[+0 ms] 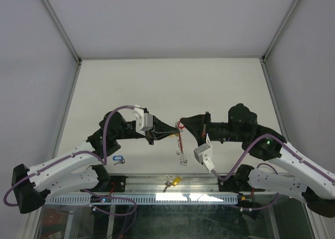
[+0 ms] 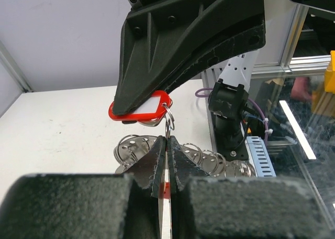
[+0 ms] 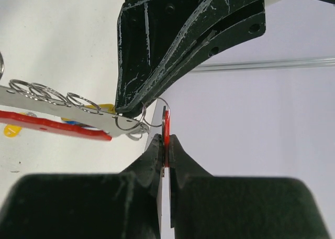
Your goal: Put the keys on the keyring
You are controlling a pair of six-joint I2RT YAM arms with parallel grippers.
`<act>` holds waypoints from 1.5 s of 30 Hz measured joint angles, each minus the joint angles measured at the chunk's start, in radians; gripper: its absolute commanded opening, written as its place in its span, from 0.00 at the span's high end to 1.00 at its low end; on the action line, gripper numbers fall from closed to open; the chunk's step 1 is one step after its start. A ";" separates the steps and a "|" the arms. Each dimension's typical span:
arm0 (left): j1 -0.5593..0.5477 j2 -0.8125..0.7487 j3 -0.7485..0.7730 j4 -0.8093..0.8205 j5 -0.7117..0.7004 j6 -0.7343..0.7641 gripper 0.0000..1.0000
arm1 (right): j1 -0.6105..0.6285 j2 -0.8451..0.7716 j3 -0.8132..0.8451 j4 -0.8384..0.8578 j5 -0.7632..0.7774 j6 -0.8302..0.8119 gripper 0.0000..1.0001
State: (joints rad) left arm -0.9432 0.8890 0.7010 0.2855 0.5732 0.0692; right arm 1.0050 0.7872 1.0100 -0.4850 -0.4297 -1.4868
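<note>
Both arms meet above the middle of the table. My left gripper (image 1: 168,132) (image 2: 168,139) is shut on the keyring (image 1: 180,144), pinching its thin strip edge-on. The silver rings (image 2: 133,149) fan out just beyond the fingertips. My right gripper (image 1: 181,125) (image 3: 166,137) is shut on a red-tagged key (image 3: 166,125) (image 2: 140,111), held edge-on right at the keyring's end. In the right wrist view the key's wire loop (image 3: 155,113) overlaps the end ring (image 3: 127,122) of the keyring's metal strip (image 3: 47,104); I cannot tell whether they are linked. The red band (image 3: 52,126) hangs below the strip.
A blue-tagged key (image 1: 118,159) lies on the table near the left arm. A yellow-tagged key (image 1: 173,182) rests on the metal rail at the near edge. White walls with aluminium posts (image 1: 57,24) enclose the table.
</note>
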 measured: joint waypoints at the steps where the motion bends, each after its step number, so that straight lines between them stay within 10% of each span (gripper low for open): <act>1: 0.000 -0.002 0.000 0.000 -0.005 0.000 1.00 | 0.000 -0.003 0.000 -0.001 0.003 0.000 1.00; 33: 0.000 -0.037 0.012 -0.005 -0.056 -0.006 1.00 | 0.000 -0.090 -0.123 -0.019 0.097 0.076 1.00; 45: 0.000 -0.037 0.013 -0.009 -0.048 -0.010 0.52 | 0.000 -0.099 -0.124 0.032 0.111 0.097 1.00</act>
State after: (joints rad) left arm -0.9432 0.8520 0.7139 0.2768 0.5247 0.0589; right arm 1.0050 0.6884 0.8864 -0.4530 -0.3191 -1.3895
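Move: The left hand pinches a ring beside the red tag held by the right; that tag is about 2 cm ahead, 1 cm right and 2 cm above it. The keyring plate hangs about 5 cm back, 1 cm right and 3 cm below the left hand. From the right hand, the pinched ring lies roughly 2 cm back, 1 cm left and 2 cm lower, the plate's middle some 7 cm back, level sideways and 5 cm lower. Right hand draws the red tag 2 cm right, then 4 down and slightly up; left fingers open, freeing the ring. ##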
